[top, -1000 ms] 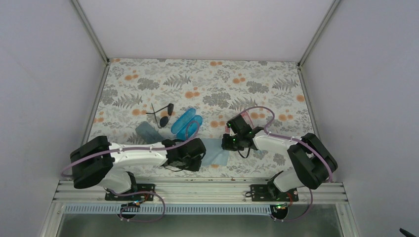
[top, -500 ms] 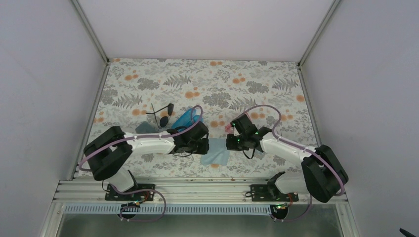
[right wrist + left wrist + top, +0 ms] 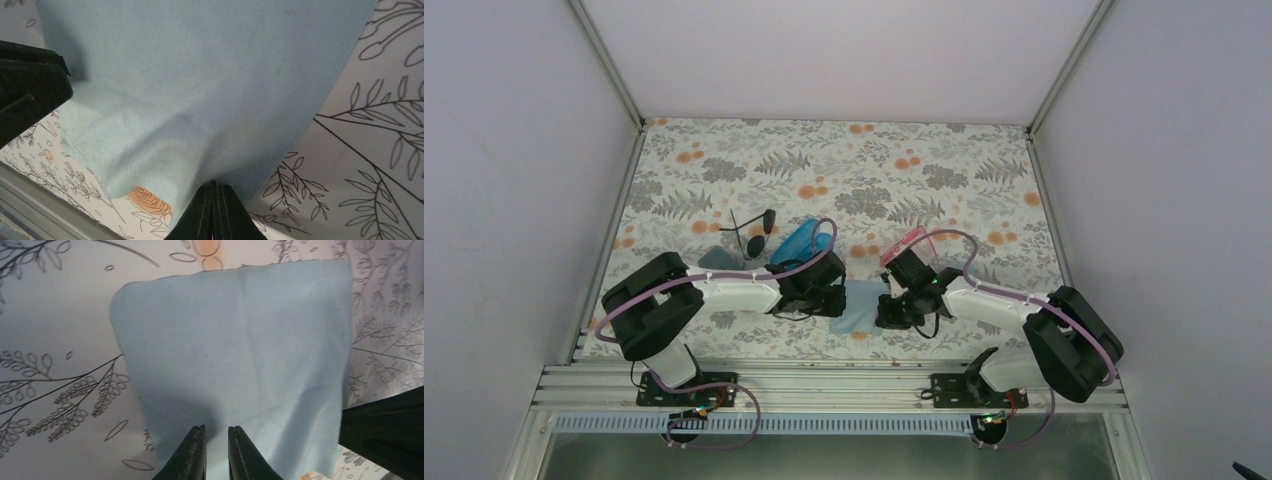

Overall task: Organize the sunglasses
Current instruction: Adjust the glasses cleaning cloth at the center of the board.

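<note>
The black-framed sunglasses (image 3: 750, 232) lie on the flowered table at the left. The pink-red sunglasses (image 3: 903, 244) lie just beyond my right wrist. Neither pair is held. A light blue cloth (image 3: 858, 306) lies between the arms. My right gripper (image 3: 214, 184) is shut on the cloth's (image 3: 200, 75) near edge, which puckers up at the pinch. My left gripper (image 3: 216, 429) stands over the opposite side of the cloth (image 3: 235, 340). Its jaws are a narrow slit apart, and flat fabric shows between them.
An open blue case (image 3: 803, 240) lies behind my left wrist. A grey-blue cloth (image 3: 716, 258) is beside the black pair. The table's metal front rail (image 3: 824, 380) runs close in front of the cloth. White walls enclose the table.
My left arm swung right and forward, so its gripper now reaches the cloth. My right gripper dropped back from beside the pink pair onto the cloth's right edge.
</note>
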`<act>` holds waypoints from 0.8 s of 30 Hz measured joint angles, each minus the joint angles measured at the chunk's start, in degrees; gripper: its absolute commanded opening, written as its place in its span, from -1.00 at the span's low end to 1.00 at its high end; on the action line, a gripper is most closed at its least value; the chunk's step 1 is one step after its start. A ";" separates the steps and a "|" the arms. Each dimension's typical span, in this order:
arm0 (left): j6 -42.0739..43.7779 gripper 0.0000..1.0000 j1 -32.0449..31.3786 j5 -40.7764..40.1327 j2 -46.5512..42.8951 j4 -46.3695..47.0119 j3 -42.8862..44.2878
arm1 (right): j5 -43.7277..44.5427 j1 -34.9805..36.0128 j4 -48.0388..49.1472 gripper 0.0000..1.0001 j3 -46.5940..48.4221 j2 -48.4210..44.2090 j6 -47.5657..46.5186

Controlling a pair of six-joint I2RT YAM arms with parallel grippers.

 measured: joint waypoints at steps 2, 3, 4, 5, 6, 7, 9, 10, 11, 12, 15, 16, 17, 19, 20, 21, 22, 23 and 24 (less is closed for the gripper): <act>-0.28 -0.74 0.00 -0.52 0.00 -0.33 -0.42 | 0.33 0.00 0.02 -0.92 -0.11 -0.11 0.70; -0.37 -0.74 0.00 -0.81 0.00 -0.52 -0.52 | 0.72 0.00 -0.04 -0.92 -0.17 -0.24 1.25; -0.59 -0.74 0.00 -1.09 0.00 -0.87 -0.61 | 1.20 0.02 -0.42 -0.92 -0.31 -0.59 1.95; -0.70 -0.74 0.02 -1.53 -0.02 -1.05 -0.59 | 1.86 0.11 -1.07 -0.92 -0.48 -1.18 2.71; -0.83 -0.74 0.07 -1.79 -0.02 -1.14 -0.57 | 2.73 0.33 -1.86 -0.92 -0.76 -2.03 3.45; -1.03 -0.74 0.04 -2.19 -0.04 -1.29 -0.55 | 3.82 0.44 -3.13 -0.92 -0.98 -2.99 4.37; -1.25 -0.74 0.04 -2.56 -0.07 -1.40 -0.52 | 5.97 0.74 -5.66 -0.92 -1.57 -5.03 5.77; -1.44 -0.73 0.04 -2.67 -0.09 -1.49 -0.48 | 6.82 0.76 -6.73 -0.92 -1.77 -5.81 6.23; -1.44 -0.73 0.04 -2.69 -0.09 -1.49 -0.48 | 7.37 0.76 -7.78 -0.92 -1.90 -6.38 6.58; -1.44 -0.72 0.04 -2.67 -0.09 -1.49 -0.48 | 7.48 0.76 -8.31 -0.92 -1.90 -6.67 6.62; -1.14 -0.49 0.09 -2.73 -0.61 -1.86 -0.48 | 7.63 0.74 -9.57 -0.77 -1.31 -7.02 6.40; -0.79 -0.31 0.11 -2.89 -1.11 -2.16 -0.48 | 7.98 0.74 -10.05 -0.68 -0.70 -7.30 6.29; -0.72 -0.19 0.13 -3.37 -1.84 -2.56 -0.44 | 8.87 0.74 -10.69 -0.58 0.46 -7.72 5.99; -0.17 -0.06 0.24 -4.57 -3.48 -3.96 0.11 | 11.10 0.66 -11.30 -0.40 2.73 -8.26 5.75; -0.13 -0.04 0.35 -5.46 -4.28 -4.68 0.70 | 12.72 0.42 -11.34 -0.32 4.11 -8.31 5.16; -0.04 -0.03 0.57 -6.34 -4.96 -5.46 1.57 | 13.99 0.15 -11.26 -0.25 5.03 -8.15 4.94; 0.13 -0.01 0.83 -7.04 -5.40 -5.99 2.40 | 15.50 -0.24 -11.19 -0.22 5.92 -7.72 4.48; 0.39 0.00 1.25 -7.69 -5.66 -6.21 3.26 | 16.83 -0.59 -11.06 -0.19 6.56 -6.99 4.22; 0.68 0.00 1.62 -8.17 -5.70 -6.27 3.87 | 18.47 -1.03 -10.84 -0.17 7.23 -5.73 3.80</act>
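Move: The blue-grey cleaning cloth is under both grippers. Its middle lies about 4 cm right of the left hand, level with it fore and aft, and 1 cm below. From the right hand the middle is some 4 cm ahead and 4 cm left, at about tip height. The blue glasses case is roughly 12 cm ahead and 8 cm left of the left hand; the pink glasses are about 16 cm ahead and 6 cm right of the right hand. Shut right fingertips, still on the cloth's rucked near right corner, drag it some 3.5 cm to the right and about 1 cm back, level with the board. Meanwhile the left tips stay at the cloth's left part, easing about 1 cm left and slightly down. Then both hands lift off some 4 to 5 cm, swinging forward and opening, the right reaching farther forward. ##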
